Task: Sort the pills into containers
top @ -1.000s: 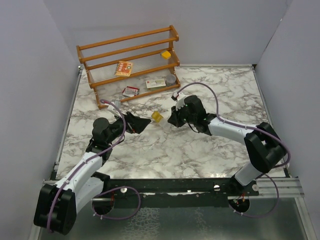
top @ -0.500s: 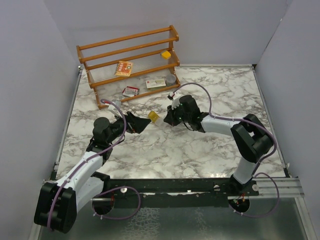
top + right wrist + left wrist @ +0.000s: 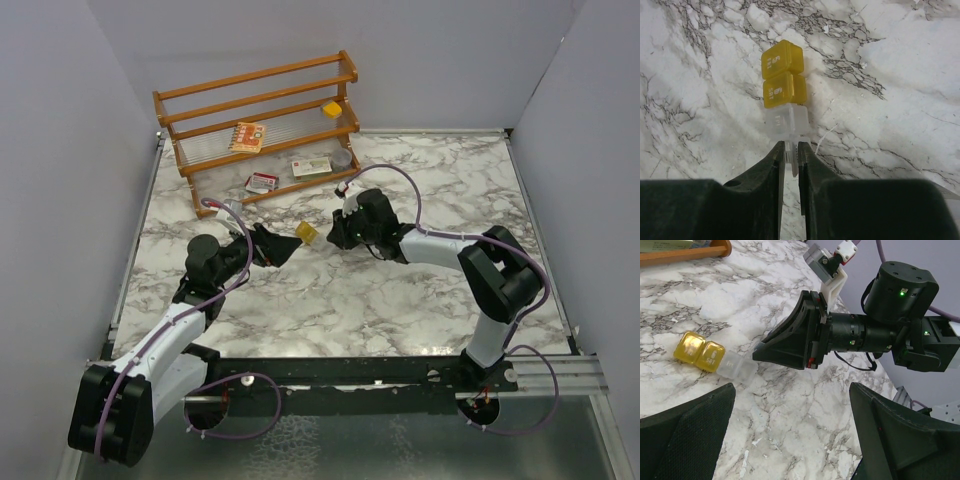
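Observation:
A short strip of four joined small containers [image 3: 310,234] lies on the marble between the arms: two yellow ones [image 3: 782,72] and two clear ones [image 3: 786,120]. No loose pills show, and I cannot tell whether any are inside. My right gripper [image 3: 790,147] lies low on the table, its jaws nearly together on a thin clear tab sticking out of the clear end. In the left wrist view its black wedge [image 3: 790,340] meets the last clear container [image 3: 737,367]. My left gripper [image 3: 792,386] stands wide open just short of the strip, with only bare marble between its fingers.
A wooden rack [image 3: 255,120] stands at the back left. It carries a yellow cube [image 3: 331,108], printed boxes [image 3: 247,136] and a grey tin [image 3: 343,157]. One more box [image 3: 262,182] lies behind its front rail. Grey walls close in both sides.
The right arm reached further left, its elbow swinging in, and the strip shifted slightly left with it. Its jaws stand a touch wider. The left arm stayed still.

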Controlling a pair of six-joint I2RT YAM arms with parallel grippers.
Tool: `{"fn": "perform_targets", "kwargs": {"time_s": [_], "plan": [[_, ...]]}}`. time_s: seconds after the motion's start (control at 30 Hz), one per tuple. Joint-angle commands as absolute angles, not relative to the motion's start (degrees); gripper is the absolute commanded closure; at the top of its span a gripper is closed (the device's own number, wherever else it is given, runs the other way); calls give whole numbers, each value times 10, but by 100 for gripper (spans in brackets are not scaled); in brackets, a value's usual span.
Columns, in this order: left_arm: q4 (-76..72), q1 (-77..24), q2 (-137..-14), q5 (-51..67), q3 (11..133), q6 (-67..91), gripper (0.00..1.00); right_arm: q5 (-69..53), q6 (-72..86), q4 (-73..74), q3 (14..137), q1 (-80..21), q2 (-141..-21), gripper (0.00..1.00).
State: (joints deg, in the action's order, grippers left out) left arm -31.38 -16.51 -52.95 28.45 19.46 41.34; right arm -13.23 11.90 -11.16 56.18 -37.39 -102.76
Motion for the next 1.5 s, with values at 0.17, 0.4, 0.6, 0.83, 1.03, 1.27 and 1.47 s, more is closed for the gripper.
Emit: {"fn": "perform_targets", "kwargs": {"time_s": [0.17, 0.4, 0.6, 0.83, 1.03, 1.27, 1.47], "plan": [[-316, -163, -529, 277, 202, 408, 1, -105, 112, -108, 581, -373, -1034, 79], [-316, -163, -529, 280, 203, 410, 1, -92, 103, -106, 581, -373, -1017, 72], [-316, -162, -534, 281, 206, 408, 1, -64, 70, -75, 618, -374, -988, 68], [-316, -163, -539, 279, 209, 400, 1, -5, 50, -43, 637, -374, -920, 68], [-317, -163, -540, 275, 214, 391, 1, 157, 66, -4, 598, -374, -855, 68], [-317, -163, -551, 280, 220, 387, 1, 190, 75, 20, 558, -374, -828, 68], [-316, -163, -548, 280, 215, 377, 1, 193, 96, -6, 534, -374, -844, 34]]}}
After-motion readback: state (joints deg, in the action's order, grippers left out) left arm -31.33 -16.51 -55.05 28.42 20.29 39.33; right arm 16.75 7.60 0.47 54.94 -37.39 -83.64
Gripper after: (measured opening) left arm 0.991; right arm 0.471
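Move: The white pill bottle, largely hidden behind the right gripper, stands about 10 cm to the right hand's right and 3 cm farther ahead, its middle nearly at hand height. The yellow-and-clear pill organizer lies at the fingertips, its middle some 4 cm to the hand's left and 3 cm ahead, slightly below. From the wide-open left hand, the bottle is about 12 cm ahead, 17 cm right and 14 cm below. The right hand's already loosening fingers let go of the organizer's clear end, opening to about a third. The hand then lifts some 14 cm, easing forward, swings about 10 cm right over to the bottle and starts sinking above its cap. Meanwhile the wrist turns clockwise and tips its fingers upward, around 30 degrees in all, and the gap widens to nearly half. ##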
